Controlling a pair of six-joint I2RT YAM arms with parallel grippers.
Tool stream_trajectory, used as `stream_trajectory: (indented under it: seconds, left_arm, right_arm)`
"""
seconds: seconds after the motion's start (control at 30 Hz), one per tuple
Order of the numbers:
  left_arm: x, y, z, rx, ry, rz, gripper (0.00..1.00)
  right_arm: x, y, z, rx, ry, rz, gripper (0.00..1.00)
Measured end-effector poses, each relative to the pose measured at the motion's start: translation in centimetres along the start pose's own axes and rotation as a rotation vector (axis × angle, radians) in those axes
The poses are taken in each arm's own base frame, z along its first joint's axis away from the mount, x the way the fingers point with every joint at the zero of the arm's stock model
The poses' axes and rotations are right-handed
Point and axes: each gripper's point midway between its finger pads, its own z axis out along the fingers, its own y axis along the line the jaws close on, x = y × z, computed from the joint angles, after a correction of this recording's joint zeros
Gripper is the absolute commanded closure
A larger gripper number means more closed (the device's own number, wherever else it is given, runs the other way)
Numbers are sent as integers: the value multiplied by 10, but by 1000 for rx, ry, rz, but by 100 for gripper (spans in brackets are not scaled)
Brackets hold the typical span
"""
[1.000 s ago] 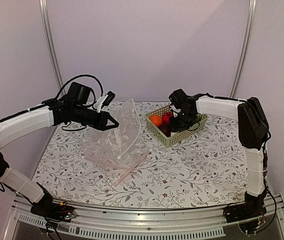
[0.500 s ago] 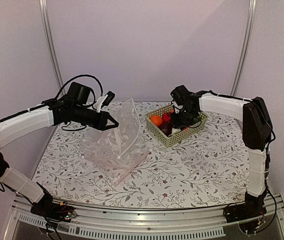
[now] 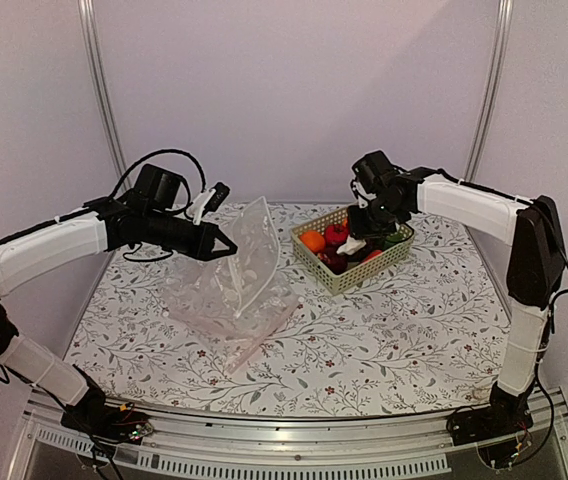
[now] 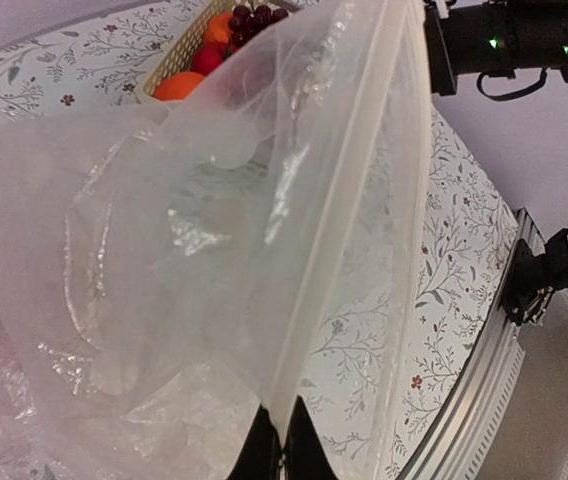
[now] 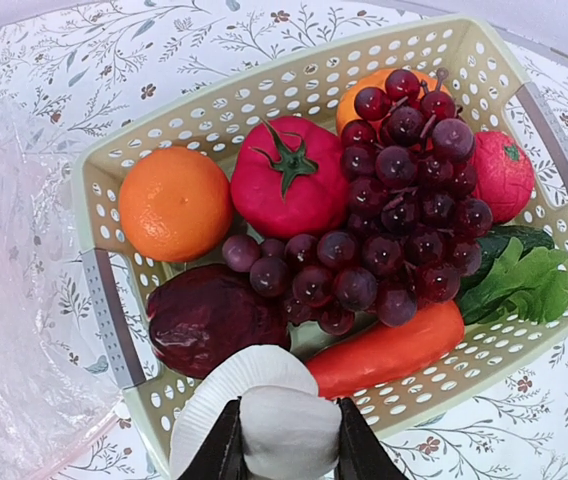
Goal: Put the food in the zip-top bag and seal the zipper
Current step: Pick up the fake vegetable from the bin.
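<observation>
My left gripper is shut on the pale zipper strip of the clear zip-top bag, holding its top edge up off the table. The bunch of dark purple grapes and the round red fruit lie in the green basket. My right gripper hovers above the basket's near rim, shut on a white toy mushroom. In the top view that gripper hangs over the basket, right of the bag.
The basket also holds an orange, a dark purple vegetable, an orange-red carrot-like piece, a green cucumber with a leaf and a red strawberry-like fruit. The bag's crumpled lower part lies on the table.
The right gripper has closed on the white mushroom and risen out of the basket, its arm swinging up and right. The left arm and the bag have not moved.
</observation>
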Motion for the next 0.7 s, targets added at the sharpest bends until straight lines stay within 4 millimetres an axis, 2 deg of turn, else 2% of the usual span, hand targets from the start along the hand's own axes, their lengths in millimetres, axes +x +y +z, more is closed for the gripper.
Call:
stream_trajectory:
  seconds: [0.13,0.3,0.4,0.53,0.7]
  left_arm:
    - [0,0,0,0,0,0,100]
    - [0,0,0,1,0,0,100]
    - [0,-2,0,10,1,-2,100]
    - [0,-4,0,23,3,-7,100]
    - [1,-6,0,34,4,-11,100]
  right_arm:
    - [1,0,2,-1,0,9,85]
    - [14,-1,11,-5,24,30,85]
    - [17,1,10,-23,31,37,85]
    - [4,9,-15,-78,-17,49,84]
    - [-22,22,-76,-206,-146,65,84]
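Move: Roughly 17 cm to the left of the right hand and 10 cm farther back is the bag's open mouth, nearly at its height; the white vegetable is already in these fingers. About 10 cm below lie the purple vegetable, 4 cm to the left and 1 cm ahead, the orange, 8 left and 6 ahead, and the tomato, 4 left and 8 ahead. From the left hand, the mouth is some 4 cm right, 2 ahead and 4 lower. Keeping the white vegetable pinched, the right hand first dips about 2 cm over the bin, then turns and climbs quickly some 9 cm, easing back about 3 cm. As the hand rises, the wrist rolls some 15 degrees, its left side lifting so that the fingertips swing to the left. The left hand keeps hold of the bag's rim. ##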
